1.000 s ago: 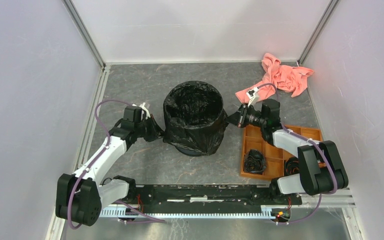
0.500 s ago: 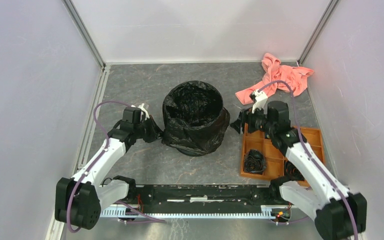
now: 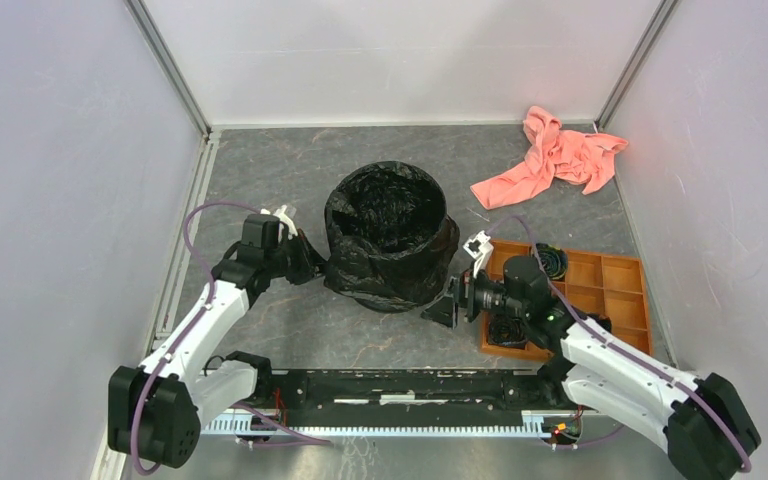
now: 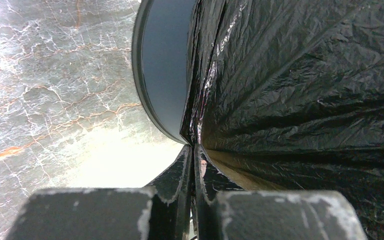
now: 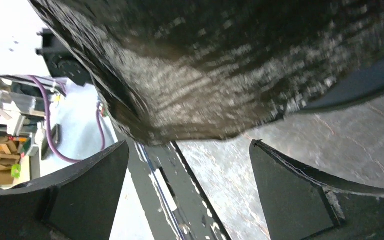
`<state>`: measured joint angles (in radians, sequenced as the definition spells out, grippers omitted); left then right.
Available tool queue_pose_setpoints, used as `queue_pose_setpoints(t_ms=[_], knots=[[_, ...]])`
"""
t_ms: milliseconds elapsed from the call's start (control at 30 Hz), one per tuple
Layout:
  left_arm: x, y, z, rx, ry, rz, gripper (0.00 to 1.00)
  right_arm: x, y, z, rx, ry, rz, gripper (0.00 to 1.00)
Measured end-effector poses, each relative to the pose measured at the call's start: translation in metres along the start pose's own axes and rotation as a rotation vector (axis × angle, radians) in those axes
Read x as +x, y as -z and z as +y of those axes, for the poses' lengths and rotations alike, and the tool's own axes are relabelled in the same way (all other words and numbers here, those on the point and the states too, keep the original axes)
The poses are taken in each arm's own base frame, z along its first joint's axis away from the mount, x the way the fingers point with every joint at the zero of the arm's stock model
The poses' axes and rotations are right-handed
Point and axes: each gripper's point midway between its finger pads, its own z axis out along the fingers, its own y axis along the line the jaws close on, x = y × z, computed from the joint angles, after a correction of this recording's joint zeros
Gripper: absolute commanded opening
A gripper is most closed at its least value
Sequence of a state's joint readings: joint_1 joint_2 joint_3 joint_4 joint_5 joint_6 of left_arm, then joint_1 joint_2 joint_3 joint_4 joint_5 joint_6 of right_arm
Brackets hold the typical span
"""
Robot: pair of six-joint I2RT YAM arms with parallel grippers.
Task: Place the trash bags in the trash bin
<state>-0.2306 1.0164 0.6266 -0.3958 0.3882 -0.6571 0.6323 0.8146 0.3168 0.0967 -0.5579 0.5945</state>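
Note:
The black trash bag [image 3: 390, 235] lines the trash bin and hangs down over its outside. The navy bin shows only near its base [image 3: 380, 300] and in the left wrist view [image 4: 165, 75]. My left gripper [image 3: 312, 265] is shut on a fold of the bag [image 4: 260, 75] at the bin's left side, the film pinched between its fingertips [image 4: 185, 160]. My right gripper [image 3: 445, 308] is open and empty, low at the bin's front right, a little apart from the hanging bag [image 5: 220, 70].
An orange compartment tray [image 3: 620, 285] with small black rolls [image 3: 553, 262] lies at the right, under my right arm. A salmon-pink cloth [image 3: 555, 155] lies at the back right. The arms' base rail [image 3: 410, 385] runs along the near edge.
My right gripper has left the bin's upper right rim and swung down and forward to the bin's front right, open. My left gripper has stayed, holding the bag.

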Motion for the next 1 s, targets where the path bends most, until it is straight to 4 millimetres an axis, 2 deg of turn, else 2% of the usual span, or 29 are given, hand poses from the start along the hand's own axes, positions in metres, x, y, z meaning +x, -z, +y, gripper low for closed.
queue_pose_setpoints(t_ms=[200, 333, 433, 533, 700, 833, 967, 1000], knots=[[0.001, 0.001, -0.001, 0.006, 0.0, 0.004, 0.1, -0.019, -0.017, 0.008, -0.018, -0.045, -0.078, 0.77], [0.003, 0.001, 0.0, -0.002, 0.004, 0.012, 0.13, -0.026, -0.026, 0.003, 0.006, -0.045, -0.103, 0.54], [0.004, 0.003, 0.004, -0.024, 0.01, 0.015, 0.23, -0.023, -0.033, -0.008, 0.042, -0.046, -0.096, 0.35], [0.0, 0.008, 0.006, -0.056, 0.008, -0.008, 0.39, -0.018, -0.04, -0.021, 0.077, -0.041, -0.088, 0.2], [-0.014, 0.028, 0.005, -0.104, -0.01, -0.089, 0.69, -0.005, -0.045, -0.042, 0.133, -0.031, -0.083, 0.08], [-0.04, 0.06, -0.01, -0.121, -0.038, -0.221, 0.79, 0.013, -0.048, -0.06, 0.175, -0.04, -0.057, 0.01], [-0.073, 0.104, -0.04, -0.091, -0.07, -0.39, 0.84, 0.024, -0.052, -0.072, 0.203, -0.042, -0.031, 0.01], [-0.078, 0.112, -0.046, -0.079, -0.077, -0.416, 0.84, 0.025, -0.052, -0.073, 0.206, -0.039, -0.028, 0.06]])
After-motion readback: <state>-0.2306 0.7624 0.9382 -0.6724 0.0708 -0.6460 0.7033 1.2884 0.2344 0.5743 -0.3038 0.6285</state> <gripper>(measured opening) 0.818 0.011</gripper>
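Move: Around 3 cm ahead of the right hand and 4 cm to its left, at about its height, the trash bag's near right hem hangs between the open fingers. The bin's middle is some 14 cm ahead and 13 cm left; a rolled black bag in the tray lies about 15 cm right, 1 cm back and 10 cm below. The left hand still has the bag's left hem at its fingertips, with the bin's middle roughly 16 cm right and 5 cm ahead. Shutting from wide open beside the near right hem, the right hand first eases forward and left with a slight rise, then sinks about 9 cm along the bag's side, ending roughly 4 cm farther forward. Meanwhile the left hand waits, opens wide to let go of its hem, and rises some 13 cm, drawing left, away from the bin, while its fingers tip up. ##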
